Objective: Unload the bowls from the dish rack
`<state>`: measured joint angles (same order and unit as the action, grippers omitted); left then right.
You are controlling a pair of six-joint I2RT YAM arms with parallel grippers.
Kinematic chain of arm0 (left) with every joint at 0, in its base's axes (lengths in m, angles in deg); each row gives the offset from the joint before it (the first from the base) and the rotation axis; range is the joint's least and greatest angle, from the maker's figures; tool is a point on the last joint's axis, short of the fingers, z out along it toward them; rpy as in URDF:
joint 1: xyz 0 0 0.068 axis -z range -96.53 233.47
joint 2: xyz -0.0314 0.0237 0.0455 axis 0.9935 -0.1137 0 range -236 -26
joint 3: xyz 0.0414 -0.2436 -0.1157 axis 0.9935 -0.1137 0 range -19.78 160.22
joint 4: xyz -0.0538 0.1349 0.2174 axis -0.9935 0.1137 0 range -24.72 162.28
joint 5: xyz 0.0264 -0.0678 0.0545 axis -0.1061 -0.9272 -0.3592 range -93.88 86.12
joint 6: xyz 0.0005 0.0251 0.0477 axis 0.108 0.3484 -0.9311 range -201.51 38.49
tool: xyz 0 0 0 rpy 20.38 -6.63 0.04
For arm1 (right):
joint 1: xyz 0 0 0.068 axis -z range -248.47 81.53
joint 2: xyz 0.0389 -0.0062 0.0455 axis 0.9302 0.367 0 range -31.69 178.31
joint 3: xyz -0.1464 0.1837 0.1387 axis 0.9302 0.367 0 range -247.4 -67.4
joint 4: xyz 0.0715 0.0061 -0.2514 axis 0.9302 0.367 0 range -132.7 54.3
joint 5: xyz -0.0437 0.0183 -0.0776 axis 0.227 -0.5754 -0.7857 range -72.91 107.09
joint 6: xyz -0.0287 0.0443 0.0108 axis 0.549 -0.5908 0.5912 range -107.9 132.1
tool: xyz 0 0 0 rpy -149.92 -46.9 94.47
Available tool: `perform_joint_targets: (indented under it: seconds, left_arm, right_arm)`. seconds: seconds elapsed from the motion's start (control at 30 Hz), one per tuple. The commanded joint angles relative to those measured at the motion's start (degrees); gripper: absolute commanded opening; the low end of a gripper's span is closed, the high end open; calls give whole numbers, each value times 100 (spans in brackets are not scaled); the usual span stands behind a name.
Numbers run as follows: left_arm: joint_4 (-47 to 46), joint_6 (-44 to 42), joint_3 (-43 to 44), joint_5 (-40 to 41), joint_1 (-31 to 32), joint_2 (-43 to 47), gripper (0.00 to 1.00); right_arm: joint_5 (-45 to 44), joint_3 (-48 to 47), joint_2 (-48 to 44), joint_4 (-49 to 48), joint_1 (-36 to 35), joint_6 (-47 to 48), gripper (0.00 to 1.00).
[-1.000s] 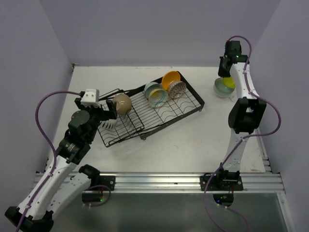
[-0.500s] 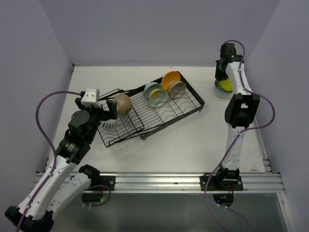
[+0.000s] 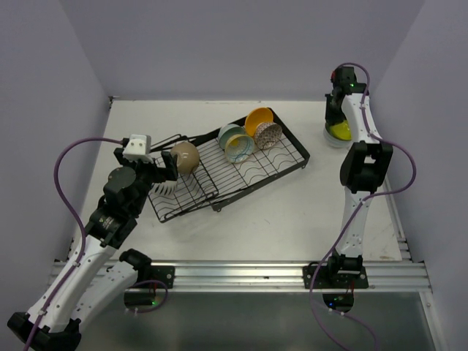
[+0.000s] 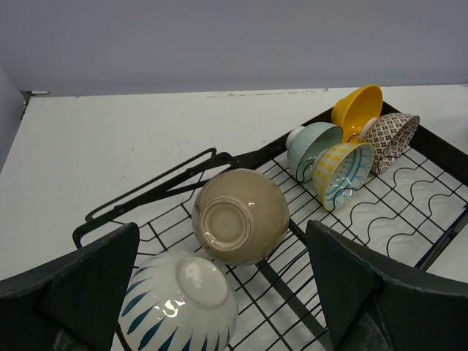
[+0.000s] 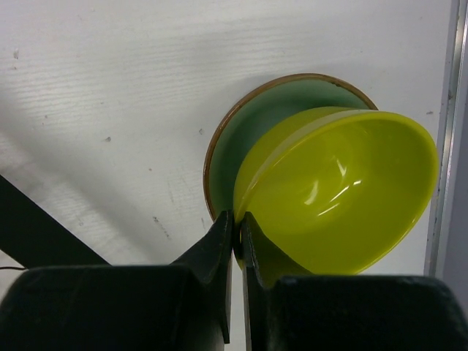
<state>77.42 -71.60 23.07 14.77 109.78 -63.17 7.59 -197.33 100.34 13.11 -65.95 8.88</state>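
Note:
The black wire dish rack (image 3: 281, 162) lies at an angle in the middle of the table. In it are a beige bowl (image 4: 241, 216), a white bowl with blue stripes (image 4: 179, 303), a pale teal bowl (image 4: 311, 142), a yellow-and-blue patterned bowl (image 4: 342, 172), an orange bowl (image 4: 357, 110) and a brown-patterned bowl (image 4: 391, 135). My left gripper (image 4: 223, 225) is open, its fingers either side of the beige and white bowls and above them. My right gripper (image 5: 238, 227) is shut on the rim of a tilted lime-yellow bowl (image 5: 344, 190), over a green bowl (image 5: 241, 139) on the table.
The green bowl (image 3: 330, 139) sits near the table's far right, next to the metal edge strip (image 5: 457, 110). The rack's handle bars (image 4: 153, 190) stick out at its left end. Grey walls close in the table on three sides.
My right arm has brought the lime-yellow bowl down over the green bowl. The left arm and the rack's bowls have not moved.

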Motion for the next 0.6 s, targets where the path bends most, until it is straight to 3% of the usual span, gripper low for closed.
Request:
perform_joint_targets:
  seconds: [0.0,0.17,0.2,0.23,0.33,0.57]
  left_arm:
    - [-80,90,189,-37,24,17,100]
    - [-80,81,189,-37,24,17,100]
    - [-72,81,189,-29,24,17,100]
    - [-80,90,189,-29,15,17,100]
    - [-80,81,188,-20,24,8,100]
    - [-72,81,189,-29,24,8,100]
  right_arm:
    - [106,-165,-54,114,-33,217,0]
    - [132,-182,7,132,-76,243,2]
    - [115,-182,7,132,-77,243,19]
    - [115,-208,25,140,-85,235,28]
    - [45,-217,16,158,-85,200,42]
    - [44,-173,-220,105,-85,103,46]
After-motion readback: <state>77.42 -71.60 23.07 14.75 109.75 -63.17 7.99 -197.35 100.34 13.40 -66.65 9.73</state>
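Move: The right fingers already pinch the left rim of the tilted lime bowl. Its middle is about 5 cm to their right, 2 cm ahead and some 2 cm lower. The green bowl under it is centred roughly 4 cm right, 3 cm ahead and 5 cm below the hand. The rack's near right corner is about 8 cm left and 10 cm back, 9 cm lower. From the left hand, the lime bowl lies some 28 cm ahead, 64 cm right and 18 cm below. Let the lime bowl go into the green one: hold the right gripper where it is over the left rim, fingers still slanting down and forward, then open it a bit under halfway so the pinch comes off the rim. Let the hand ease only about 0.5 cm left, without lifting away; the finger on the bowl's side stays over its inside. ##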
